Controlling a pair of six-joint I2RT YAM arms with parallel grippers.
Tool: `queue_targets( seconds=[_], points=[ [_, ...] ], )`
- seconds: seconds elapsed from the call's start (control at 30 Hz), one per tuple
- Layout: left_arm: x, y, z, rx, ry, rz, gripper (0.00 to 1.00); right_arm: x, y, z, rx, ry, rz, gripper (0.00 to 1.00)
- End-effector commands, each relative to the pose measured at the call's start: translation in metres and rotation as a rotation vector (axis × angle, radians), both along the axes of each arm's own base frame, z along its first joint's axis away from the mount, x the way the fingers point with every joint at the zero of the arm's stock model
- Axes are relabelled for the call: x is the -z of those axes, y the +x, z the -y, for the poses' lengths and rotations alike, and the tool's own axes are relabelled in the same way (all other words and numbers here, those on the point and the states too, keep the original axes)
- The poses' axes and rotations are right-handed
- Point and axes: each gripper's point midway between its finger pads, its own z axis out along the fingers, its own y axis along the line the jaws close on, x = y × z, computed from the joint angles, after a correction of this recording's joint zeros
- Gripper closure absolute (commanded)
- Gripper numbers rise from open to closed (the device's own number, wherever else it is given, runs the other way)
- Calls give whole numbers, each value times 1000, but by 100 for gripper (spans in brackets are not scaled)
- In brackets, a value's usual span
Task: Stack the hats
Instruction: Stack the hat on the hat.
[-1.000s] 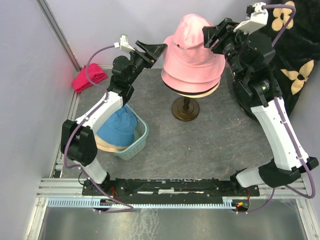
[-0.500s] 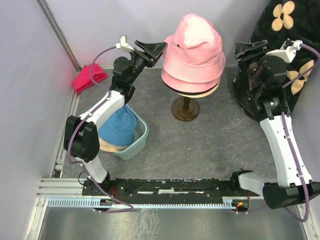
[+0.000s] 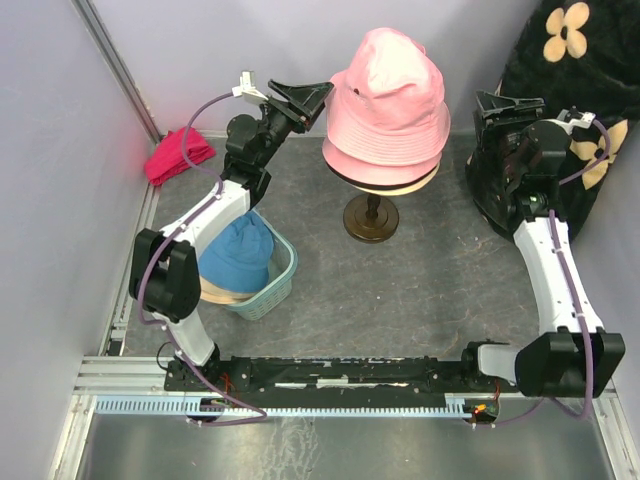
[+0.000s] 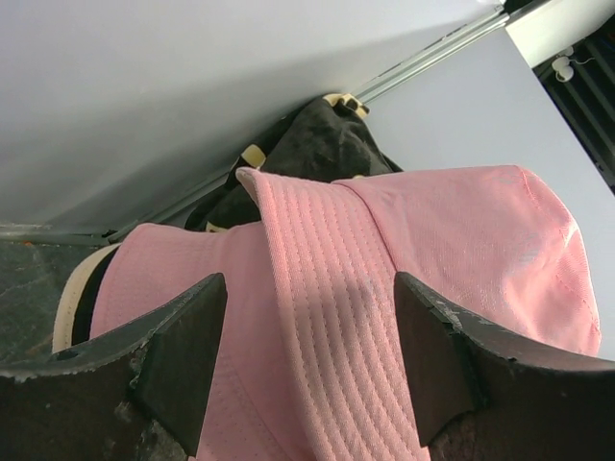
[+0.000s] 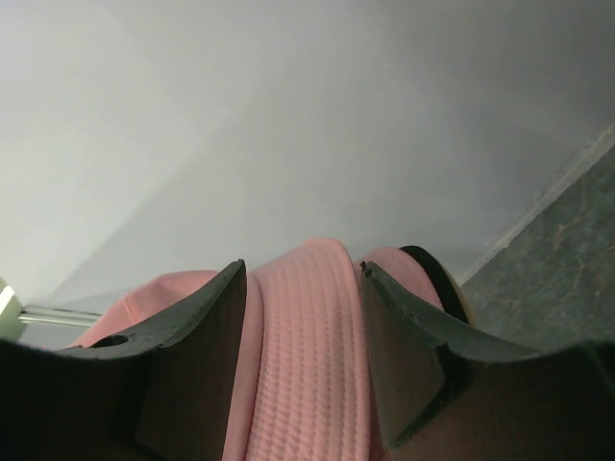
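A pink hat (image 3: 388, 100) sits on top of a stack on a stand, with a black and a beige brim (image 3: 392, 182) showing beneath it. A blue hat (image 3: 240, 252) lies on a beige one (image 3: 212, 290) in a teal basket. My left gripper (image 3: 318, 98) is open at the pink hat's left brim. In the left wrist view that brim (image 4: 317, 288) runs between the spread fingers of the left gripper (image 4: 307, 288). My right gripper (image 3: 490, 108) is open and stands apart, right of the stack. The right wrist view shows the pink brim (image 5: 303, 365) beyond the open right gripper (image 5: 303, 269).
The teal basket (image 3: 285, 272) stands at the left front. A magenta cloth bundle (image 3: 178, 157) lies at the back left wall. A black cloth with beige flowers (image 3: 565, 60) fills the back right corner. The stand's dark base (image 3: 371, 220) is in mid-table.
My right gripper has drawn back from the pink hat's right side and now stands apart to the right. The left arm and the hats have barely moved.
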Motion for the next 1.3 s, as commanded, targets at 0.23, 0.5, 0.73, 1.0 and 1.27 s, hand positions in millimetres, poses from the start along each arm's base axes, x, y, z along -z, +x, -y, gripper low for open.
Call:
queue_targets(
  seconds=[0.23,0.5,0.73,1.0,1.27],
  points=[
    [-22,-7,2,51,-52,69,25,-1,23,-18,-142,159,72,42],
    [-22,-7,3,60,-72,76,32,13,36,-25,-197,221,65,42],
    [-23,-8,5,81,-77,88,37,17,44,-31,-238,258,76,43],
    [-20,-9,7,97,-81,89,50,14,47,-38,-288,272,105,44],
    [-17,-9,7,100,-85,84,62,14,53,-47,-357,309,120,46]
  ],
)
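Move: The top pink hat, already on the head, has its middle about 11 cm right of the left hand and level with it fore and aft. From the right hand it lies roughly 15 cm left and 4 cm ahead, a little lower. The other hats sit directly beneath it, some 7 cm below the left hand's height. The flowered cushion stands around 15 cm right of the right hand, level fore and aft and about 15 cm lower. Right hand reaches some 5 cm forward, left and down towards the brim as left fingers partly close there. ##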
